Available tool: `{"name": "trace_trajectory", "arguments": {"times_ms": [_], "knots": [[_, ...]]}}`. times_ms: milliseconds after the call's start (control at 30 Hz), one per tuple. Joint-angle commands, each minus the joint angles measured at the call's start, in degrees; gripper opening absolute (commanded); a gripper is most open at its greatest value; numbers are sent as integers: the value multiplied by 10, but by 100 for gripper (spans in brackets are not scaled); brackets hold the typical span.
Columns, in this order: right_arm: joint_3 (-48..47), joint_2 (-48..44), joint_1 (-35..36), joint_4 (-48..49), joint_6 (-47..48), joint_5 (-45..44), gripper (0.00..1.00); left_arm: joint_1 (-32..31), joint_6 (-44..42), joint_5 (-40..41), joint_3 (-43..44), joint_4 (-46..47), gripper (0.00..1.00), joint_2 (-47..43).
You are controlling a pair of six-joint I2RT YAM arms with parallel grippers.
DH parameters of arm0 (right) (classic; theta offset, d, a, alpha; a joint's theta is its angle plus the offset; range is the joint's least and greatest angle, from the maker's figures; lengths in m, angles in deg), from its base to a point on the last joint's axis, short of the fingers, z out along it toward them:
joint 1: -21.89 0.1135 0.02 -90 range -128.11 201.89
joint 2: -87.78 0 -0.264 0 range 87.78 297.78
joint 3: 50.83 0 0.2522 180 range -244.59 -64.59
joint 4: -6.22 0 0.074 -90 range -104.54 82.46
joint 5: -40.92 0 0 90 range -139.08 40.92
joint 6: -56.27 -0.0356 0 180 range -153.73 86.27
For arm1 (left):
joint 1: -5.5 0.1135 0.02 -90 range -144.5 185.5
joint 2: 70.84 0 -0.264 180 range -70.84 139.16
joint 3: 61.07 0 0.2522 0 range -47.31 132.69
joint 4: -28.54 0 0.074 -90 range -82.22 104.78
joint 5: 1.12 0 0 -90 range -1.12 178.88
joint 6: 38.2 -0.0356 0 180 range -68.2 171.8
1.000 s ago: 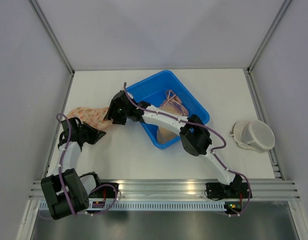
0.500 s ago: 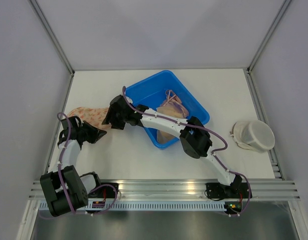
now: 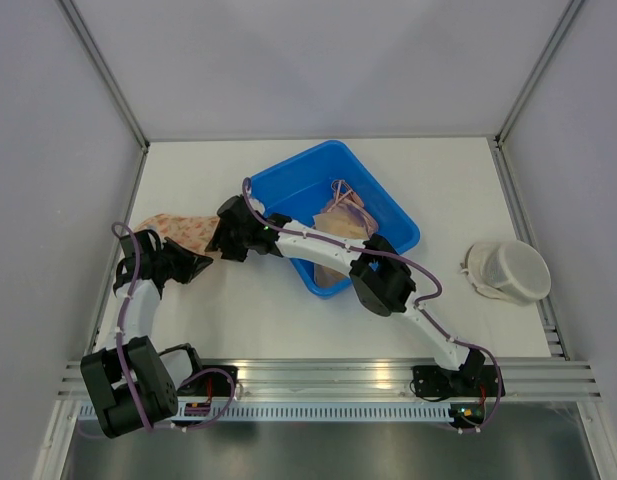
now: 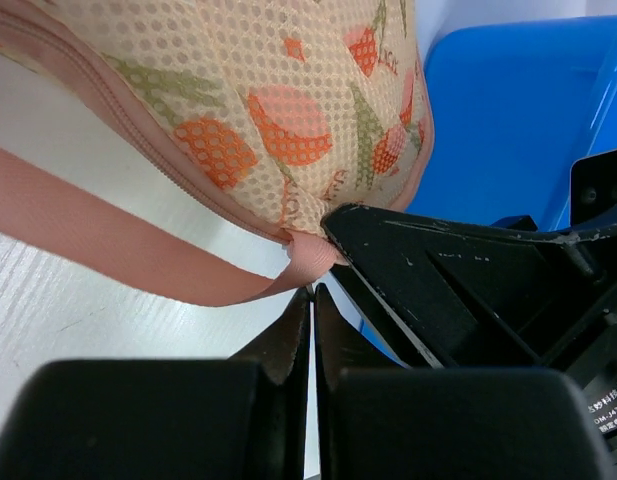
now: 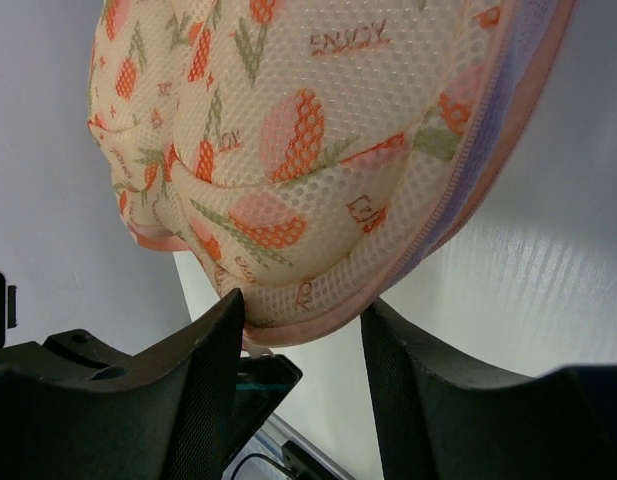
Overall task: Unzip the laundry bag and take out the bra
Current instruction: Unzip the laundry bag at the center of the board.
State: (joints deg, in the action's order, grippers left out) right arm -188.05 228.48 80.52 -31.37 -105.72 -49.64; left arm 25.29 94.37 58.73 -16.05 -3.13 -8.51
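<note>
The laundry bag (image 3: pixel 176 230) is cream mesh with an orange floral print and lies at the table's left. Its pink zipper seam (image 4: pixel 138 130) runs along the edge. My left gripper (image 3: pixel 193 264) is shut, pinching the bag's pink strap (image 4: pixel 138 255) at its fingertips (image 4: pixel 313 293). My right gripper (image 3: pixel 221 243) is open, and its two fingers straddle the bag's rounded end (image 5: pixel 288 150) without pressing it. The left finger (image 5: pixel 203 370) touches the bag's rim. The bra is in the blue bin; nothing shows through the mesh.
A blue bin (image 3: pixel 388 205) stands behind the right arm and holds beige-pink fabric with thin straps (image 3: pixel 340 212). A white round mesh pouch (image 3: pixel 506 270) lies at the far right. Grey walls close in the table on three sides.
My right gripper has slid slightly left and nearer along the bag's end and its jaws have narrowed a little. The left gripper stays shut on the strap and has barely moved.
</note>
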Motion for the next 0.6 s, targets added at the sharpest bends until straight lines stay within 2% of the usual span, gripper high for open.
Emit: {"name": "trace_trajectory", "arguments": {"times_ms": [0, 100, 200, 233, 300, 367, 400, 567], "knots": [[-33, 11, 1, 5, -11, -8, 54, -1, -2, -8, 23, 0, 2, -8], [-34, 12, 0, 5, -10, -16, 48, -1, -3, -9, 20, 1, 2, -8], [-34, 16, -4, 11, -8, -16, 26, -1, -6, 2, 19, -4, 2, -12], [-35, 16, -6, 13, -6, -16, 12, 0, -7, 10, 19, -11, 2, -14], [-35, 13, -8, 18, -2, -17, 1, -1, -14, 50, 23, -27, 2, -16], [-35, 5, -9, 20, 12, -19, 0, -1, -25, 100, 34, -72, 2, -11], [-33, -2, -10, 20, 18, -20, 0, 1, -34, 150, 44, -85, 2, -2], [-17, -25, -15, 14, 45, -15, 0, 34, -47, 207, 57, -111, 2, 10]]}}
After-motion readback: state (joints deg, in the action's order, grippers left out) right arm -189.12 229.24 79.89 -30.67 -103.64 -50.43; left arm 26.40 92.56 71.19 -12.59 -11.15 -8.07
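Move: The left hand, already shut, has the zipper pull at its fingertips. The bag end that the right hand goes for is between the right hand's open fingers, about 1 cm ahead and 1 cm left of it, level. From the left hand, that end is about 3 cm ahead and 1 cm right, the bag's middle 8 cm ahead and 10 cm left, and the blue tray's middle 10 cm ahead and 29 cm right, both a little lower. The right fingers pinch the bag end, then the left hand draws the zipper pull some 4 cm left. ##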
